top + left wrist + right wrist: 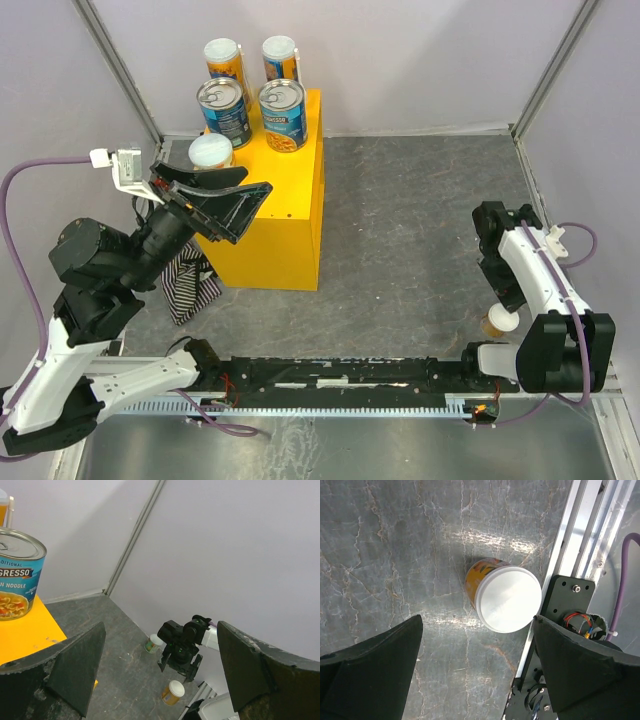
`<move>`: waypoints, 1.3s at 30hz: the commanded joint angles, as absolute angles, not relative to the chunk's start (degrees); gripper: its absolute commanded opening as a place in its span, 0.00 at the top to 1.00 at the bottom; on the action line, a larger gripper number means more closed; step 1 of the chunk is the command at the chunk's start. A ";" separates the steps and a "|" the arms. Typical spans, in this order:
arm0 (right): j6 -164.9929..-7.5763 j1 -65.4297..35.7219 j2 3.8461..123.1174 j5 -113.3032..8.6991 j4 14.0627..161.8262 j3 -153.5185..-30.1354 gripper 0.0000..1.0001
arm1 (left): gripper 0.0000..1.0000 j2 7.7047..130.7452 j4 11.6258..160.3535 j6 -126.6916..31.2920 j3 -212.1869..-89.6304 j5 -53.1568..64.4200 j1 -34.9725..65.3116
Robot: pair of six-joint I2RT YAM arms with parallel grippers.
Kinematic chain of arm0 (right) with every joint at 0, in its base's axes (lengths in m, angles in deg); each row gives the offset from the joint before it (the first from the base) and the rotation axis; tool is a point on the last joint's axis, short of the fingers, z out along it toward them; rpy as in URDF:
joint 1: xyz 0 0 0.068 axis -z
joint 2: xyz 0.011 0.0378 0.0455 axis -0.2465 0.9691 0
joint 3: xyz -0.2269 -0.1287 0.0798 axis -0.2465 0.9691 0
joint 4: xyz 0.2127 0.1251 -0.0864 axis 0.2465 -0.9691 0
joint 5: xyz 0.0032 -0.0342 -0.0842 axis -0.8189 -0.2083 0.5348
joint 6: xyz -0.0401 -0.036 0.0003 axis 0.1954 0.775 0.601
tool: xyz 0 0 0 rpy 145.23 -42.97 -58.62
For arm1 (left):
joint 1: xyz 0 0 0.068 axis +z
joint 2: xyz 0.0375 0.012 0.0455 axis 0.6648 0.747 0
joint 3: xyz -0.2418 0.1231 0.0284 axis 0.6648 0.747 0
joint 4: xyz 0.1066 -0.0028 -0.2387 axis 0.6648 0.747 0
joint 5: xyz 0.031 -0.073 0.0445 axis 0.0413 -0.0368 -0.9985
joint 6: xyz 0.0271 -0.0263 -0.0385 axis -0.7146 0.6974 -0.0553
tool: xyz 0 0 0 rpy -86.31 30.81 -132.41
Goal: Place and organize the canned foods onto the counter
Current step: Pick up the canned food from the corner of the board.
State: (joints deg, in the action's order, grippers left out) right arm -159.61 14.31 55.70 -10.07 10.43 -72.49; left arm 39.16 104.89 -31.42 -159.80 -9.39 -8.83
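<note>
Several cans stand on the yellow counter point(285, 225): two white-lidded ones at the back point(223, 58), two silver-topped ones point(283, 112) in front of them, and a white-lidded can point(211, 152) at the near left. My left gripper point(240, 195) hovers open just right of that can, nothing between its fingers. In the left wrist view a blue soup can point(17, 575) stands on the counter point(25, 630). An orange white-lidded can point(504, 598) stands on the table; my right gripper point(479, 625) hangs open above it. A green-labelled can point(153, 643) sits beyond.
A striped cloth point(190, 285) lies on the table against the counter's near left side, under my left arm. A black and metal rail point(340, 375) runs along the near edge, close to the orange can point(498, 322). Grey walls enclose the back and sides.
</note>
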 commanded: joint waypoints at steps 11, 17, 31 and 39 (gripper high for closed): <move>-157.33 19.95 52.36 -10.34 11.00 -68.88 0.01 | 0.03 39.98 104.55 -29.40 -162.51 -7.64 -8.75; -156.23 21.71 51.77 -10.76 11.02 -67.86 0.01 | 0.03 40.20 104.29 -29.64 -162.40 -7.41 -8.77; -155.68 23.81 50.10 -11.70 12.79 -63.65 0.01 | 0.03 40.06 104.87 -30.19 -163.03 -6.99 -8.78; -155.24 24.37 49.81 -12.30 14.32 -61.58 0.01 | 0.03 39.98 105.16 -30.53 -163.20 -7.05 -8.71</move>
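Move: The white-lidded can stands beneath the open right hand: its middle is about 4 cm back from the hand, barely 1 cm to its right and some 9 cm below. A second can, with a green label, is roughly 14 cm ahead of that hand and 8 cm to its right, equally low. The right arm's base lies about 17 cm back and 7 cm left. From the left hand the white-lidded can is nearly 50 cm to the right, 3 cm back and some 52 cm down. No contact can be made out yet: the right hand closes in over the white-lidded can with its fingers still wide open. It draws back about 5 cm towards its base while sinking some 3 cm, most steeply at the end, and edges a little to the right, turning slightly clockwise to bring the lid between the fingertips. ##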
